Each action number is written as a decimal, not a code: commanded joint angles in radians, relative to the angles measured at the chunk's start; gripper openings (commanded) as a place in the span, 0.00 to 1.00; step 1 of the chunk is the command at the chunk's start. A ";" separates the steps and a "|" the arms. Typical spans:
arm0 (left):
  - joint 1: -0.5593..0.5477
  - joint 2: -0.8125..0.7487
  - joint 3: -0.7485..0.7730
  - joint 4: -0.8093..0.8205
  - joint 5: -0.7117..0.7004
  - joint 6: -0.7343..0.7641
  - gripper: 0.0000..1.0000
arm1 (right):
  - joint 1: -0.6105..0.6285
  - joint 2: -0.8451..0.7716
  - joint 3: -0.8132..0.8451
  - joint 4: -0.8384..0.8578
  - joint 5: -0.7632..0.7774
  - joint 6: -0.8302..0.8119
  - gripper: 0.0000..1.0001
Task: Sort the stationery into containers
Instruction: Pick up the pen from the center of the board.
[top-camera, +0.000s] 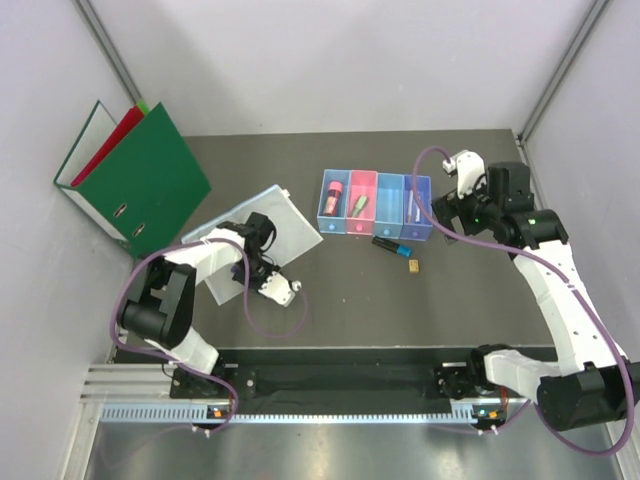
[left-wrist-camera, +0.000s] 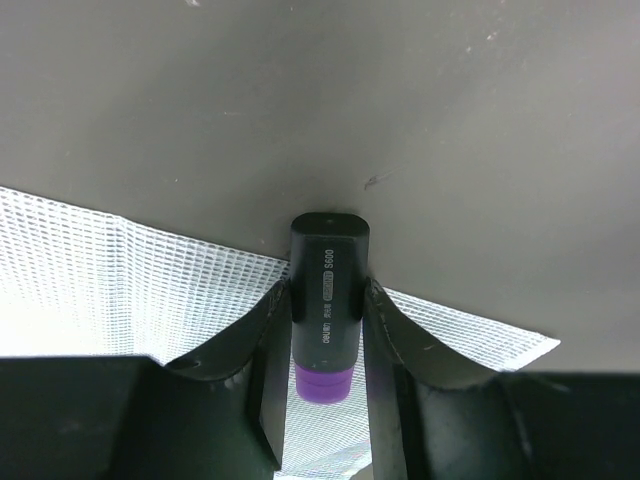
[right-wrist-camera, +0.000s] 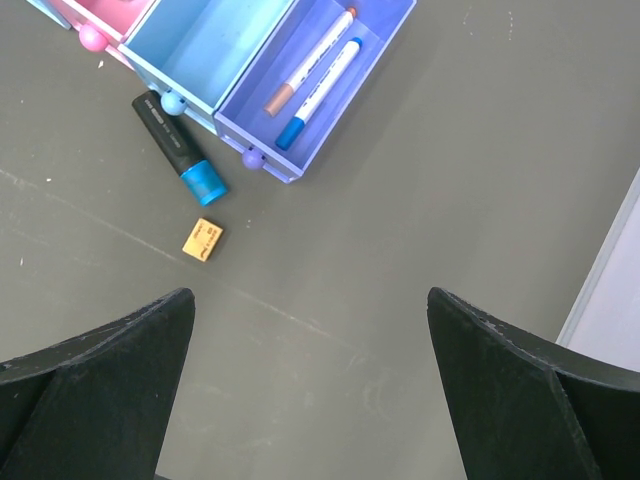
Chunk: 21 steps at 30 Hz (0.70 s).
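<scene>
My left gripper (left-wrist-camera: 325, 297) is shut on a black marker with a purple end (left-wrist-camera: 327, 290), which lies on the table at the edge of the clear sleeve (left-wrist-camera: 120, 290). In the top view this gripper (top-camera: 258, 268) is low at the sleeve's near edge. The containers stand in a row: light blue (top-camera: 333, 203), pink (top-camera: 361, 203), blue (top-camera: 389, 205) and purple (top-camera: 416, 207). The purple one (right-wrist-camera: 375, 45) holds two pens (right-wrist-camera: 315, 75). A black marker with a blue cap (right-wrist-camera: 178, 150) and a tan block (right-wrist-camera: 202, 240) lie in front. My right gripper (right-wrist-camera: 308, 295) hovers open and holds nothing.
Green and red ring binders (top-camera: 140, 180) lean at the back left wall. The clear sleeve (top-camera: 290, 220) lies flat left of the containers. Walls close in on the table's left, back and right sides. A metal rail (top-camera: 330, 410) runs along the near edge.
</scene>
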 joint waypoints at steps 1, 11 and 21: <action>0.011 0.031 -0.046 0.068 0.045 -0.005 0.00 | 0.015 -0.004 0.063 0.026 0.000 0.006 1.00; -0.012 -0.044 0.216 -0.125 0.218 -0.120 0.00 | 0.015 -0.015 0.075 0.033 0.003 0.006 0.99; -0.122 0.013 0.552 -0.013 0.479 -0.664 0.00 | 0.017 -0.043 0.049 0.068 0.070 0.009 1.00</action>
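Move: The left hand already has the purple-capped pen between its fingers at table height, over the near edge of the mesh pouch, whose middle lies some 12 cm ahead and 2 cm to the left. The four-part box stands about 26 cm ahead and 35 cm to the right, with the red-topped bottle in its left part roughly 28 cm ahead and 21 cm right of the hand. The blue-capped marker lies about 12 cm ahead, 39 cm right. From the right hand the box is roughly 22 cm ahead, 20 cm left and 21 cm below. Keeping its pinch on the pen at an unchanged opening, the left hand lifts it off the table by about 12 cm, slowly at first and then fast, while carrying it nearly as far to the right and some 5 cm forward, across the pouch's near side towards the box. As the hand climbs, the wrist tilts roughly 25 degrees so that the downward fingers swing out to the right, with a slight counter-clockwise turn, and the hand is still travelling at the end. ##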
